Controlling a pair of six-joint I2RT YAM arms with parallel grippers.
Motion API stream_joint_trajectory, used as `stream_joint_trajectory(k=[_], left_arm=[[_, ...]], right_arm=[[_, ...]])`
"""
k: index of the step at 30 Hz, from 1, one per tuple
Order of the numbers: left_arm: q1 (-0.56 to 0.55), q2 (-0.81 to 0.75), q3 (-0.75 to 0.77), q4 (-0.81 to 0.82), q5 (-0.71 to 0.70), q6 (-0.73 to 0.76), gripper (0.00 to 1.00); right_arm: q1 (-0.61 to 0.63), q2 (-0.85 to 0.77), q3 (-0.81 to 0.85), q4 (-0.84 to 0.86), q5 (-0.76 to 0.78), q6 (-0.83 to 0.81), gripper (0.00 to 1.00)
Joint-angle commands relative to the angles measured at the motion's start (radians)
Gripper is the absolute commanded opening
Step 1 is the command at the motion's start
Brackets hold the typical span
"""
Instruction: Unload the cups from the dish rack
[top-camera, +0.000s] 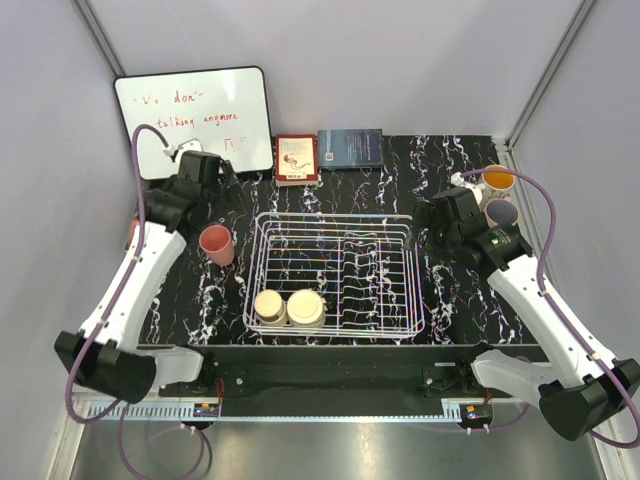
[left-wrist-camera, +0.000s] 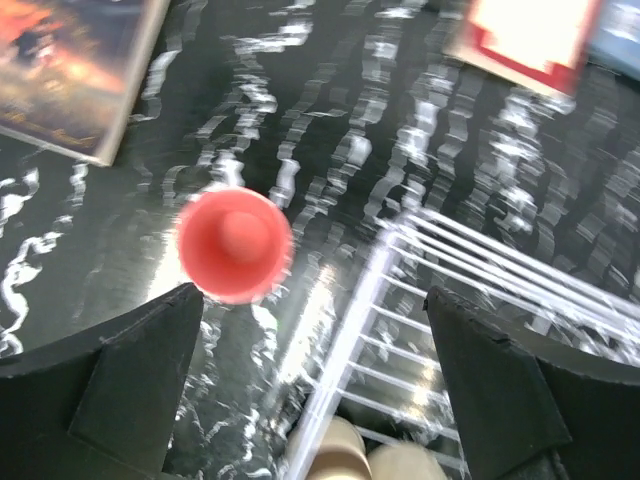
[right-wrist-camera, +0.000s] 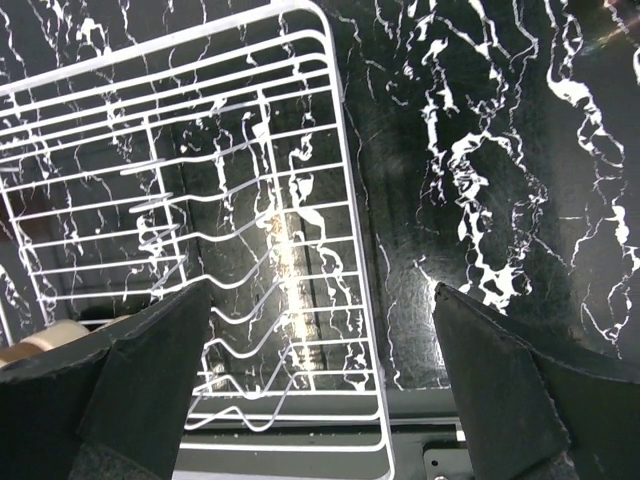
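Note:
The white wire dish rack sits mid-table. Two cream cups stand in its near left corner. A pink tumbler stands upright on the table just left of the rack. My left gripper hangs open above it, empty, with the tumbler by the left finger and the rack to the right. Beside the rack's right end, my right gripper is open over the rack's edge with nothing in it. A yellow-inside mug and a lavender mug stand at the far right.
A whiteboard leans at the back left. A red book and a blue book lie behind the rack. Another book lies left of the tumbler. Grey walls close in both sides.

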Motion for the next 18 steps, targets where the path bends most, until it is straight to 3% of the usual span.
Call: stream_joint_trajectory(k=[1,4,7,18], left_arm=[[-0.112,-0.115,-0.044,-0.032,-0.043,-0.049,0.99],[-0.308,-0.152,-0.088,-0.089,-0.126,-0.137,0.99],[-0.430,-0.161,-0.125,-0.140,-0.175,-0.209,0.99],[-0.634,-0.195,-0.306,-0.136,-0.109,-0.441,0.99]], right_arm=[[0.007,-0.026,-0.009,0.066,0.051,-0.014,1.00],[0.006,-0.010,0.005,0.074,-0.050,-0.031,1.00],[0.007,-0.024,-0.024,0.121,-0.133,-0.022,1.00],[0.006,-0.039,-0.111,0.181,-0.157,0.033,1.00]])
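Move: The left beige cup, in the rack's near-left corner, is about 15 cm back, 9 cm right and 19 cm below the open left hand. The right beige cup stands beside it, 15 cm back and 17 cm right of the hand. The pink cup just set down is almost directly beneath, some 2 cm left and 20 cm down. From the right hand the left beige cup is roughly 7 cm back, 31 cm left and 16 cm below. The left hand heads away from the pink cup for the two beige cups, swinging back about 13 cm and right 11 cm, first lifting slightly, then sinking to some 6 cm below its start. It turns about 15 degrees clockwise, fingers wide open and touching nothing. The right hand, also open, shifts about 3 cm left over the rack's right side, its left side rolling up slightly. ##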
